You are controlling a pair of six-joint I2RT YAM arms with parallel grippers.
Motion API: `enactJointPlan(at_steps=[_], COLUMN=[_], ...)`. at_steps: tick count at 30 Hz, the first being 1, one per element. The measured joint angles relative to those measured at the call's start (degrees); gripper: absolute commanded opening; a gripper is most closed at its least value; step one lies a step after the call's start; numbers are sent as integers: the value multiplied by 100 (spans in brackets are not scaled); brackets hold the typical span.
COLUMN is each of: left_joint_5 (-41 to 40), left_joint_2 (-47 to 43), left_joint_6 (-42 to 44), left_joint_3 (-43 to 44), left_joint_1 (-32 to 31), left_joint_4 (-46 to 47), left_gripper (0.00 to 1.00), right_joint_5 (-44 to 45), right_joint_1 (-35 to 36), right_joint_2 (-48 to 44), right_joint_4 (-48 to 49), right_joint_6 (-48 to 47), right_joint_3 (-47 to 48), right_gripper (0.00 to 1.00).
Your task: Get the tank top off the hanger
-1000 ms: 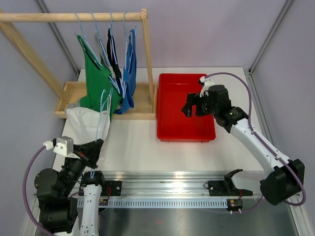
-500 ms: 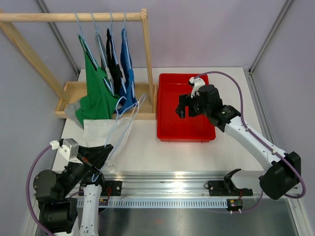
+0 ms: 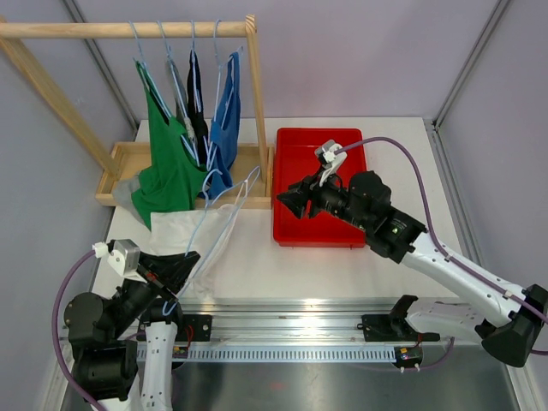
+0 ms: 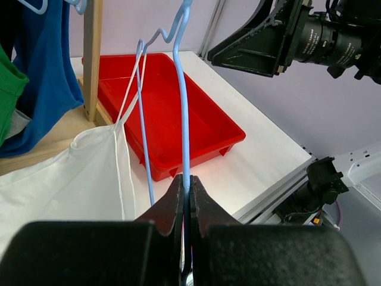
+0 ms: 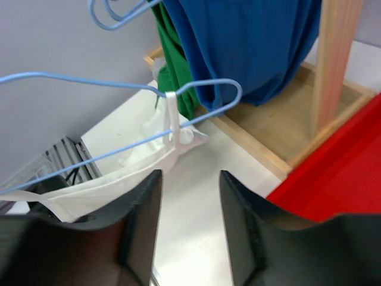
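Note:
A white tank top [image 3: 169, 229] lies partly on the table, its straps still over a light-blue wire hanger [image 3: 229, 214]. Near the table's front-left edge my left gripper [image 3: 171, 276] is shut on the hanger's wire [image 4: 184, 119], which slants up and to the right. In the left wrist view the white cloth [image 4: 71, 173] spreads out to the left of the pinched wire. My right gripper [image 3: 291, 201] points left at the hanger's shoulder end. It stands open [image 5: 189, 174], with the shoulder end and one strap [image 5: 172, 116] just beyond its fingertips and nothing between them.
A wooden rack [image 3: 128, 28] at the back left carries green [image 3: 167, 163], black [image 3: 197, 103] and blue [image 3: 224, 128] tops on hangers above a wooden base tray [image 3: 120, 171]. A red tray [image 3: 321, 145] sits right of it, under my right arm.
My right arm has swung left and up from over the red tray toward the hanger's shoulder end, and its jaws have narrowed. The left gripper has drawn the hanger and white top off the rack toward the front.

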Motion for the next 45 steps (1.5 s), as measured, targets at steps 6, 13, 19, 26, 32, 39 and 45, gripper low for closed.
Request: enactJointPlan(at_steps=[6, 13, 19, 26, 32, 39, 45], left_joint_5=[-7, -7, -7, -9, -9, -9, -13], left_joint_2=[0, 0, 0, 0, 0, 0, 0], left_joint_6=[-13, -13, -15, -13, -13, -15, -13], left_joint_3=[0, 0, 0, 0, 0, 0, 0], left_joint_1=[0, 0, 0, 0, 0, 0, 0], left_joint_4=[0, -2, -4, -7, -7, -7, -7], left_gripper=[0, 0, 0, 0, 0, 0, 0], right_joint_5=[68, 164, 157, 142, 103, 28, 9], right_joint_1=[321, 492, 492, 494, 496, 496, 498], right_joint_2=[485, 1047, 1239, 1602, 1853, 2031, 2127], right_joint_4=[824, 1113, 1303, 1473, 1473, 1519, 1558], right_joint_6=[50, 13, -20, -39, -55, -74, -96], right_joint_3=[-42, -37, 103, 365, 507, 599, 632], right_gripper=[45, 43, 41, 39, 37, 28, 0])
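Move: The white strap looped near the far end of the hanger lies some 10 cm to the left of my open right hand, about 4 cm ahead and 4 cm lower. The blue tank top hangs roughly 17 cm ahead and 16 cm left, about level; the red bin is about 15 cm ahead, 10 cm right and some 30 cm below. From my left hand, the strap is about 18 cm ahead, 11 cm right, nearly level. I bring my half-open right hand left about 10 cm to the strap on the hanger, easing roughly 3 cm forward and ending some 3 cm lower, the wrist turning barely 5 degrees. I narrow the fingers on the way, then shut them at the end to pinch the strap between the tips. My left hand stays put and keeps its hold on the hanger wire. ##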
